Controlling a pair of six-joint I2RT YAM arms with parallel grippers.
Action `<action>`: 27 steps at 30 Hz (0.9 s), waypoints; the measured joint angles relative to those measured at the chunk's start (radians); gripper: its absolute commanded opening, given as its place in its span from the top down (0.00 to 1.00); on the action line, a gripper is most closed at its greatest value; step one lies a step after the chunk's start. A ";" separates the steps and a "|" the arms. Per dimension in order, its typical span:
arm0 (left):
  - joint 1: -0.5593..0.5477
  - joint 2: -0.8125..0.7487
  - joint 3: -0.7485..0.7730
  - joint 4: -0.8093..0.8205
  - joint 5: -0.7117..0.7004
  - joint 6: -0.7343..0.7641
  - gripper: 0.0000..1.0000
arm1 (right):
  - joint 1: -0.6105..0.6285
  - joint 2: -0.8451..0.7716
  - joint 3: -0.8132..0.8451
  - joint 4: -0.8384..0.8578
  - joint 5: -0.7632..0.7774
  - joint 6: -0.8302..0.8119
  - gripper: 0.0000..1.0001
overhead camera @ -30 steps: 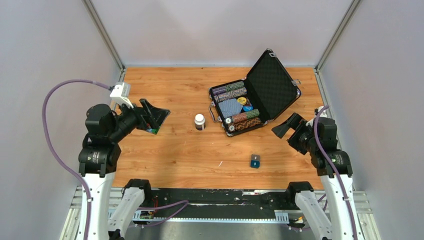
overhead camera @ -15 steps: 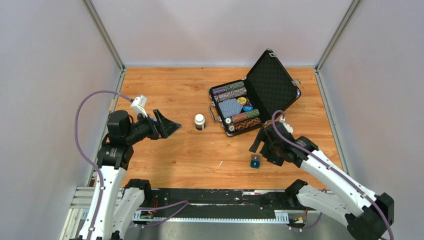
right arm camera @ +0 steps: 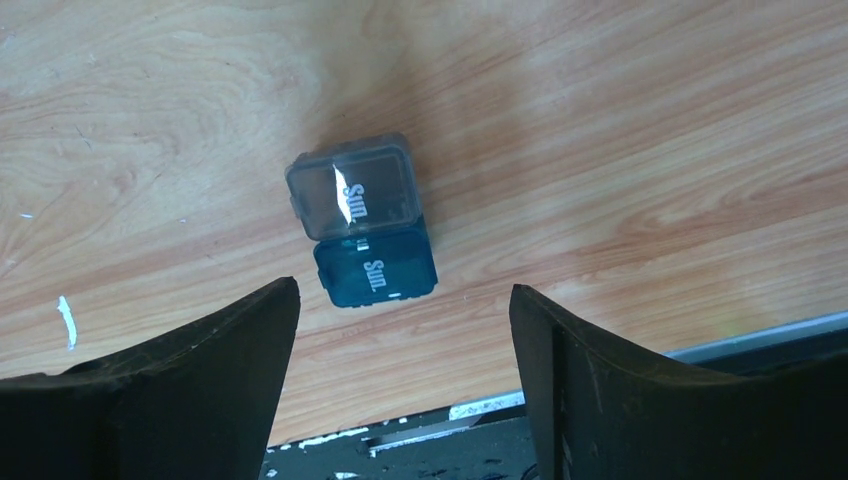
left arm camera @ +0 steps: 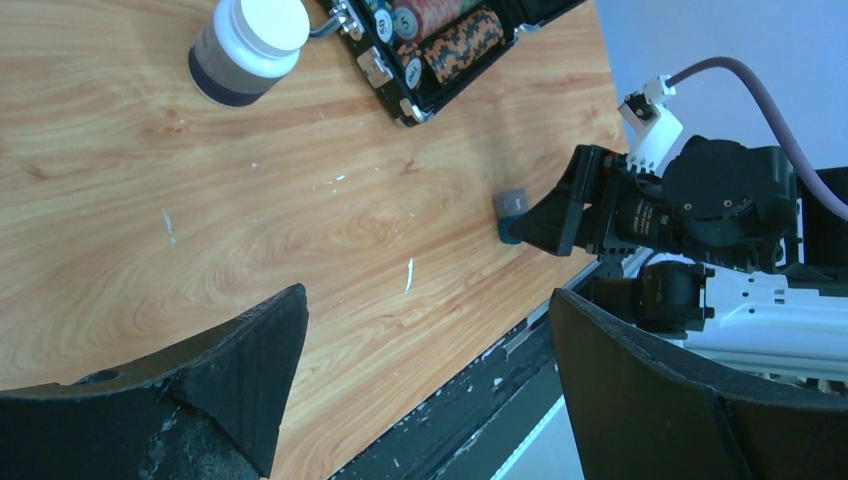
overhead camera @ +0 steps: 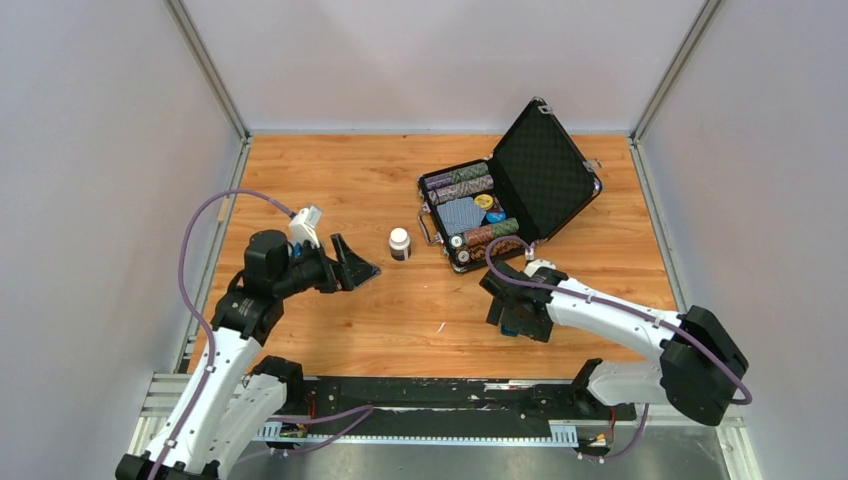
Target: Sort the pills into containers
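Note:
The container (right arm camera: 375,268) is a tiny dark-teal box marked "Sun.", lying on the wooden table with a closed grey compartment at its side. It sits just beyond the fingertips of my right gripper (right arm camera: 405,290), which hangs open above it with nothing between the jaws. In the top view the right gripper (overhead camera: 505,305) covers the box. The left wrist view shows the container (left arm camera: 511,203) beside the right gripper's fingers (left arm camera: 560,212). My left gripper (overhead camera: 365,268) (left arm camera: 428,300) is open and empty, left of a white-capped bottle (overhead camera: 399,243) (left arm camera: 248,50). No loose pills are in view.
An open black chip case (overhead camera: 455,215) (left arm camera: 430,60) with chips and cards stands behind the right gripper, its lid raised. A small white fleck (overhead camera: 440,327) lies on the wood. The table's near edge and a metal rail (overhead camera: 430,392) run just below the box.
My right arm swung left from the right wall and came down over the container. My left arm moved right toward the bottle. Nothing was taken hold of.

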 measured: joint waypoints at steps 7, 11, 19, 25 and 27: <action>-0.053 0.006 -0.019 0.009 -0.044 -0.015 0.04 | 0.000 0.051 0.000 0.074 -0.008 -0.075 0.35; -0.057 0.006 -0.035 0.012 -0.058 -0.022 0.04 | 0.000 0.073 0.000 0.124 -0.021 -0.127 0.38; -0.065 0.006 -0.066 0.019 -0.062 -0.035 0.04 | -0.001 0.121 -0.004 0.166 -0.031 -0.170 0.53; -0.087 0.010 -0.090 0.039 -0.061 -0.055 0.04 | -0.002 0.114 -0.017 0.177 -0.033 -0.174 0.68; -0.097 0.016 -0.097 0.050 -0.061 -0.064 0.04 | -0.003 0.103 -0.024 0.182 -0.034 -0.186 0.70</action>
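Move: The teal container lies just beneath the right hand, about 3 cm down, 2 cm left and 1 cm ahead, between the open fingers' paths. The grey container is joined to its far side, 4 cm ahead of the hand and 2 cm left. The open case's tray is centred some 22 cm ahead and 7 cm left, the white bottle 16 cm ahead and 20 cm left. From the left hand, the teal container is roughly 23 cm right, 5 cm back and 19 cm down. The teal container is straddled and then pinched by its left and right sides: the right hand sinks about 2.5 cm onto it while easing left and a little forward, turning some 10 degrees counter-clockwise to square up, its fingers closing until the tips meet the sides. The left hand, open and empty, sinks about 4 cm, drifting slightly right. ##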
